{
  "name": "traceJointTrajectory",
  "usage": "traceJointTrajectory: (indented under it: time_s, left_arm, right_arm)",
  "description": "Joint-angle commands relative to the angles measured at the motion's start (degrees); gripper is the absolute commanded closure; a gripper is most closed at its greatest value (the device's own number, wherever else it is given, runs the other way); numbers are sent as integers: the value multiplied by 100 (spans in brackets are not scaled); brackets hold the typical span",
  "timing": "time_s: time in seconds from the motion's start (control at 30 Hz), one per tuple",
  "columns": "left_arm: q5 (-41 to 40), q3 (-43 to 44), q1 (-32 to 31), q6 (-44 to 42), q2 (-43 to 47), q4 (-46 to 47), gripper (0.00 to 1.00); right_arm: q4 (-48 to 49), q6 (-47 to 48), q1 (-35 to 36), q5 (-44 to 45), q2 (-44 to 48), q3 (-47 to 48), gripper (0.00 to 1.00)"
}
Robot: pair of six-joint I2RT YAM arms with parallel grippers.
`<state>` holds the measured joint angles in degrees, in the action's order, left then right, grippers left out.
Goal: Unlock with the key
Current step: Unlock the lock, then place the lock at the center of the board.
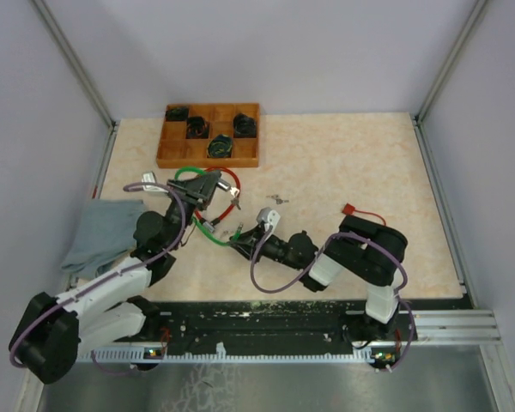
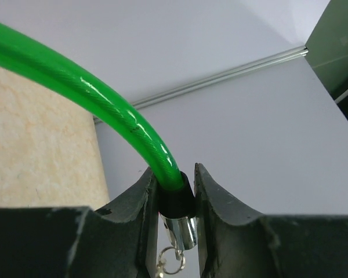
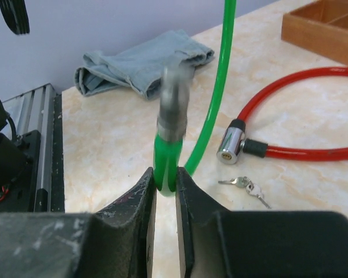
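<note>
A green cable lock (image 1: 208,230) loops between my two grippers. My left gripper (image 2: 173,174) is shut on its black collar (image 2: 175,200), just above the chrome lock head (image 2: 184,229); a small key ring (image 2: 173,260) hangs below that head. In the top view the left gripper (image 1: 208,184) is raised over the table's left half. The right gripper (image 3: 165,174) holds the green cable's (image 3: 167,159) other end, both jaws touching it, below its blurred metal tip (image 3: 173,104). A loose pair of keys (image 3: 243,184) lies on the table to the right.
A red cable lock (image 3: 313,152) with its chrome head (image 3: 231,145) lies beside the keys (image 1: 277,199). A wooden tray (image 1: 167,154) with several dark coiled items stands at the back left. A grey cloth (image 1: 103,233) lies at the left edge. A red tag (image 1: 360,211) lies on the right.
</note>
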<state>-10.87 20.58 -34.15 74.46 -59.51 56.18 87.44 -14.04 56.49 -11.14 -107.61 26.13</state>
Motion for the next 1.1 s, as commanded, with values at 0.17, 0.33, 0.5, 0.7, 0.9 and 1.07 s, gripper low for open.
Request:
traceJointTrajectory:
  time_s: [0.17, 0.33, 0.5, 0.7, 0.9, 1.07]
  left_arm:
    - [-592, 1545, -39, -1776, 1088, -3280, 100]
    - [-1196, 2258, -39, -2367, 1166, -4903, 100]
    - [-1580, 2782, -8, -2669, 824, -5927, 100]
    - [-1485, 2979, 406, -3147, 254, -6245, 100]
    - [-664, 3165, 1154, -3579, -725, -6232, 100]
    - [-267, 3371, 1645, -3803, -1484, -6048, 99]
  right_arm:
    - [464, -404, -50, -354, 510, 150, 64]
    - [457, -416, -59, -216, 631, -19, 53]
    - [91, -373, -81, 95, 950, -260, 49]
    - [-704, -41, -119, 630, 1752, -611, 44]
    - [-1683, 355, -129, 1167, 2552, -901, 43]
    - [-2793, 661, -129, 1518, 3239, -970, 38]
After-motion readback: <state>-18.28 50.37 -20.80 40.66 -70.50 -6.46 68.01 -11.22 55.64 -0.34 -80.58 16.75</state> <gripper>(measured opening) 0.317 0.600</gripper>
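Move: The left hand still grips the green lock's head, key in it, high over the table. The red lock's head lies about 8 cm ahead, 8 cm left and 26 cm below, with the middle of the whole red lock some 16 cm ahead and 6 cm left. The right hand still has the green cable's free end between its fingers; loose keys lie roughly 8 cm ahead of that hand, 3 cm left and 10 cm below. Up about 5 cm first, then over and down, forward and left: the left hand carries the green lock towards the red lock, ending some 10 cm lower than it began, its left side rolling up and fingers tipping downward, roughly 60 degrees altogether, grip kept. The right fingers open and let go of the cable end; that hand rises about 4 cm and draws off right. ##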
